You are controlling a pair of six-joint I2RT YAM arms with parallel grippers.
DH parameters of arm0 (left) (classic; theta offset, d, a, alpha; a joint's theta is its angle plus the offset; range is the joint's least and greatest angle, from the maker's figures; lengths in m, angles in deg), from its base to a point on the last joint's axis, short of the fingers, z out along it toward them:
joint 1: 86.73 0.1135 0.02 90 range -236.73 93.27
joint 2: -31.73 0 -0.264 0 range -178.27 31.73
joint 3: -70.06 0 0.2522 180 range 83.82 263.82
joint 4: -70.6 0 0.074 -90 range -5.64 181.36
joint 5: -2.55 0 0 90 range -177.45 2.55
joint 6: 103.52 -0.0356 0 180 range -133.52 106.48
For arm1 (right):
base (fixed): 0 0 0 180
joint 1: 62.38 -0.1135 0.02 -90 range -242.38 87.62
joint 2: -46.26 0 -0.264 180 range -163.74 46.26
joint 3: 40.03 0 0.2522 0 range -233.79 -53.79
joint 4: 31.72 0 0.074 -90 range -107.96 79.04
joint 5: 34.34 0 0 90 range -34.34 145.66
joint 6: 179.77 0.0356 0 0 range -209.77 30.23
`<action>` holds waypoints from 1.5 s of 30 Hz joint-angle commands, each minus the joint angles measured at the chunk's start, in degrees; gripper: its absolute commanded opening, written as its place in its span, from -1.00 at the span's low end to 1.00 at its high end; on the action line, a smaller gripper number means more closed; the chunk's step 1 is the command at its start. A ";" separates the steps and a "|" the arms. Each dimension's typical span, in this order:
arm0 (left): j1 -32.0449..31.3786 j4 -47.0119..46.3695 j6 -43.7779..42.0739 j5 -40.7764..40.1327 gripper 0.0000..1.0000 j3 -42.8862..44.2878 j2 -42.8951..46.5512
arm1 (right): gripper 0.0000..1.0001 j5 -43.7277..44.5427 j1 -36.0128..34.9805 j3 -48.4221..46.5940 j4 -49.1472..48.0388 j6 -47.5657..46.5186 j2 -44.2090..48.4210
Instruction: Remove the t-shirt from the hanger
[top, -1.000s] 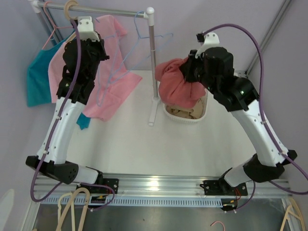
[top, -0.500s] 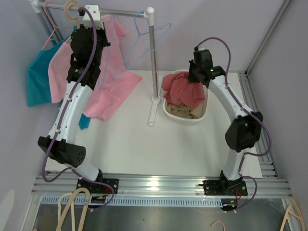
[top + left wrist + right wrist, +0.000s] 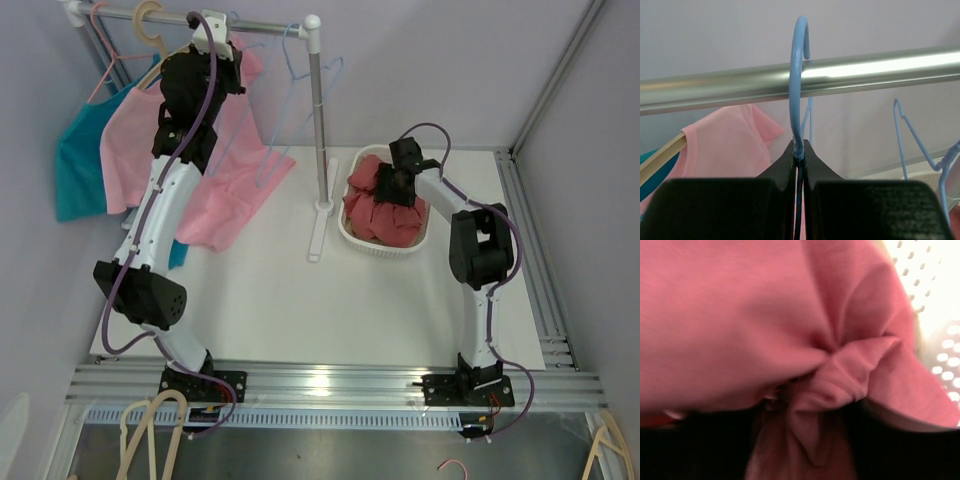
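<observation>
My left gripper (image 3: 216, 48) is shut on the neck of a bare blue wire hanger (image 3: 799, 75), whose hook is over the metal rail (image 3: 880, 70); the fingertips (image 3: 789, 157) pinch the wire just below the hook. My right gripper (image 3: 402, 186) is down in the white basket (image 3: 350, 235), shut on a bunched fold of the red t-shirt (image 3: 378, 208). The red t-shirt (image 3: 740, 315) fills the right wrist view and hides most of the fingers.
A pink t-shirt (image 3: 130, 130) on a wooden hanger and a teal garment (image 3: 72, 165) hang at the rail's left end. Pink cloth (image 3: 235, 190) drapes below. Another blue hanger (image 3: 300, 60) hangs near the rack post (image 3: 320, 120).
My right arm has stretched out and lowered the red t-shirt into the basket. My left arm has lifted the blue hanger up to the rail.
</observation>
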 commanded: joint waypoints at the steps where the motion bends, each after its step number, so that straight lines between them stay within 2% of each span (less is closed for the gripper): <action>1: 0.32 -3.48 1.45 4.74 -0.99 4.27 -0.88 | 0.50 -4.11 -0.70 5.33 -0.39 0.75 4.31; 2: 0.32 -3.31 1.45 5.09 -0.98 5.15 -1.23 | 0.66 -3.85 -0.70 5.69 -0.41 0.66 5.38; 5: 0.23 -1.91 2.07 5.71 -0.99 7.96 -2.90 | 0.91 -3.49 -0.70 5.69 0.30 0.57 9.08; 7: 0.14 -1.90 2.42 5.62 -0.99 8.49 -3.69 | 0.98 -3.23 -0.70 6.74 0.04 0.48 11.18; 15: -1.70 0.56 1.98 6.15 -0.99 13.68 -6.94 | 0.99 -0.59 -0.78 10.78 -0.84 -0.13 22.70; 25: -5.48 0.56 2.42 1.93 -0.99 13.25 -8.61 | 0.99 -0.42 -0.70 12.28 -3.04 0.04 34.21; 29: -6.80 0.30 3.48 -0.80 -0.99 12.54 -9.14 | 0.99 -1.29 -0.70 12.02 -3.04 0.13 36.15; 30: -7.41 0.30 3.56 -3.67 -0.99 12.63 -9.23 | 0.99 -1.38 -0.70 12.11 -2.95 0.04 36.50; 36: -9.26 -0.05 3.65 -6.24 -0.97 11.40 -9.41 | 0.99 -1.30 -0.70 13.33 -2.78 -0.05 37.91; 39: -9.70 -0.40 3.65 -6.86 -0.37 9.90 -9.06 | 0.99 -1.56 -0.70 13.78 -2.78 0.04 38.18; 42: -9.79 -1.02 3.65 -6.51 -0.08 8.50 -8.18 | 0.99 -1.56 -0.61 14.04 -2.87 -0.05 38.35; 45: -9.79 -0.85 3.65 -5.72 0.01 9.11 -7.22 | 0.99 -1.65 -0.70 14.48 -3.04 -0.05 38.53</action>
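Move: The left gripper pinches an empty blue hanger by its neck. The free spot on the rail lies about 9 cm to its right, 2 cm ahead and 3 cm above; beyond, level fore and aft, the other blue hanger's hook is some 12 cm right and the post top 15 cm right. The right gripper, already half open, is in the basket, with the red t-shirt's middle about 3 cm back, 1 cm left and 2 cm below. Bring the left gripper, still pinching the hanger's neck, about 9 cm right along the rail towards the other blue hanger, first rising some 3 cm, then sinking nearly 5 to set the hook over the bar, and open its fingers halfway. Meanwhile spread the right gripper fully and lift it off the red t-shirt, some 20 cm up and 7 back, tilting its fingers up. ##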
